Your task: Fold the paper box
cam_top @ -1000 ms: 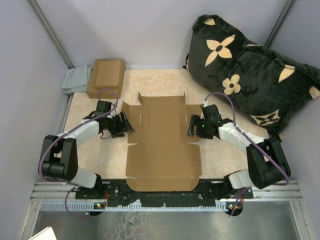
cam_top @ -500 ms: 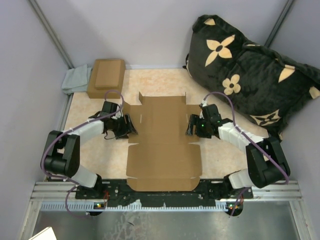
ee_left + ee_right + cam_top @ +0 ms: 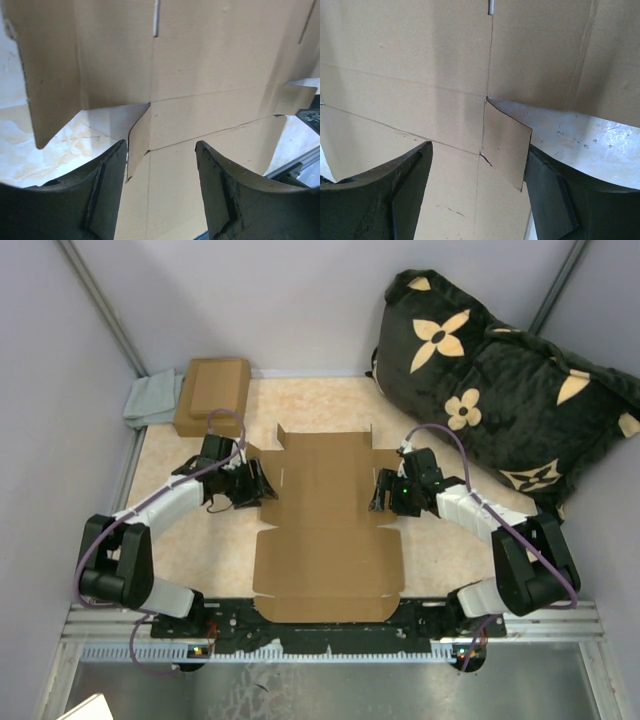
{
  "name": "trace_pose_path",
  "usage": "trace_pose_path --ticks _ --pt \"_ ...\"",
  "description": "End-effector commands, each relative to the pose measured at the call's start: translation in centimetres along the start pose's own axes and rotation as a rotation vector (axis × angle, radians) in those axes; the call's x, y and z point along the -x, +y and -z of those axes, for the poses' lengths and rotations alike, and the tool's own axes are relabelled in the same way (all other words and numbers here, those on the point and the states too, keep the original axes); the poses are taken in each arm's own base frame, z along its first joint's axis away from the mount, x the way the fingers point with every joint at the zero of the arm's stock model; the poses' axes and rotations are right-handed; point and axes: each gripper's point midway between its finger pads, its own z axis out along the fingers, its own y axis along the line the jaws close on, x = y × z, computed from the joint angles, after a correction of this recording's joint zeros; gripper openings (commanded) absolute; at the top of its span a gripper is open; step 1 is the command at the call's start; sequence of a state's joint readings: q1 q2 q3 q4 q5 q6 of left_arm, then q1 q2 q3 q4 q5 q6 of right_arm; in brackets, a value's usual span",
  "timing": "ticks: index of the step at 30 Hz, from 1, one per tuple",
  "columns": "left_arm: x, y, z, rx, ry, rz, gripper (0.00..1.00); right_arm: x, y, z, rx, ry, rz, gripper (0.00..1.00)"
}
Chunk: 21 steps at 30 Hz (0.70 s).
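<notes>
The paper box [image 3: 325, 525] is a flat brown die-cut cardboard sheet lying in the middle of the table, with flaps and slits along its sides. My left gripper [image 3: 262, 486] is open at the sheet's left edge, over a small side tab [image 3: 137, 145]. My right gripper [image 3: 381, 492] is open at the sheet's right edge, with a small side tab [image 3: 505, 145] lifted between its fingers. Both wrist views are filled by the cardboard [image 3: 210, 75] [image 3: 420, 75]. Neither gripper holds anything.
A smaller stack of brown cardboard boxes [image 3: 212, 395] sits at the back left beside a grey cloth [image 3: 150, 400]. A large black cushion with beige flowers [image 3: 500, 380] fills the back right. Grey walls close in the table.
My left gripper has moved right and slightly back, up to the sheet's left edge. My right gripper has crept slightly left toward the sheet's right edge.
</notes>
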<state>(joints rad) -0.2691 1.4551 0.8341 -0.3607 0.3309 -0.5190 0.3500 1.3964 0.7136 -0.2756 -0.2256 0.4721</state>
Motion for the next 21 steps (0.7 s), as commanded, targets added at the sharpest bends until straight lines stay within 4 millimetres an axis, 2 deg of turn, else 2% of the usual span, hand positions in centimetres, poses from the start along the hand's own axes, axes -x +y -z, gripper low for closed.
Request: trace_pose_path --ticks 1,10,21 --pt "0.8 -2.8 0.8 -0.089 -0.019 -0.008 0.63 2.1 1.5 0.1 0.051 -0.047 0.022 0.72" --pt "-0.2 -4.2 -1.4 -0.129 0.029 -0.007 0.62 2.4 2.6 -0.2 0.072 -0.043 0.041 0.72" --pt "-0.4 -7.1 -2.7 -0.170 0.047 -0.037 0.62 3.2 5.3 -0.3 0.113 -0.048 0.073 0.72"
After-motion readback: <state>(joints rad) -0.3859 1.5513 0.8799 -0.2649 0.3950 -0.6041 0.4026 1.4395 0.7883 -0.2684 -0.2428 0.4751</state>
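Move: The small left corner tab is between the left fingers, about 1 cm to the hand's right, 1 cm back and 2 below. From this hand the left side flap is some 7 cm ahead and 2 left, the near panel's middle 11 back and 13 right. The right corner tab is about 1 cm right, 1 back and 2 below the right hand, with the right side flap 7 ahead and 2 right of that hand. Each hand keeps its outer finger against the outside of its own small corner tab and pushes it inward over the box blank. The left hand travels about 5.5 cm right, tilting slightly; the right barely stirs at first, then goes some 2.5 cm left, rising and easing a little forward. Both grippers stay open, with nothing pinched. ##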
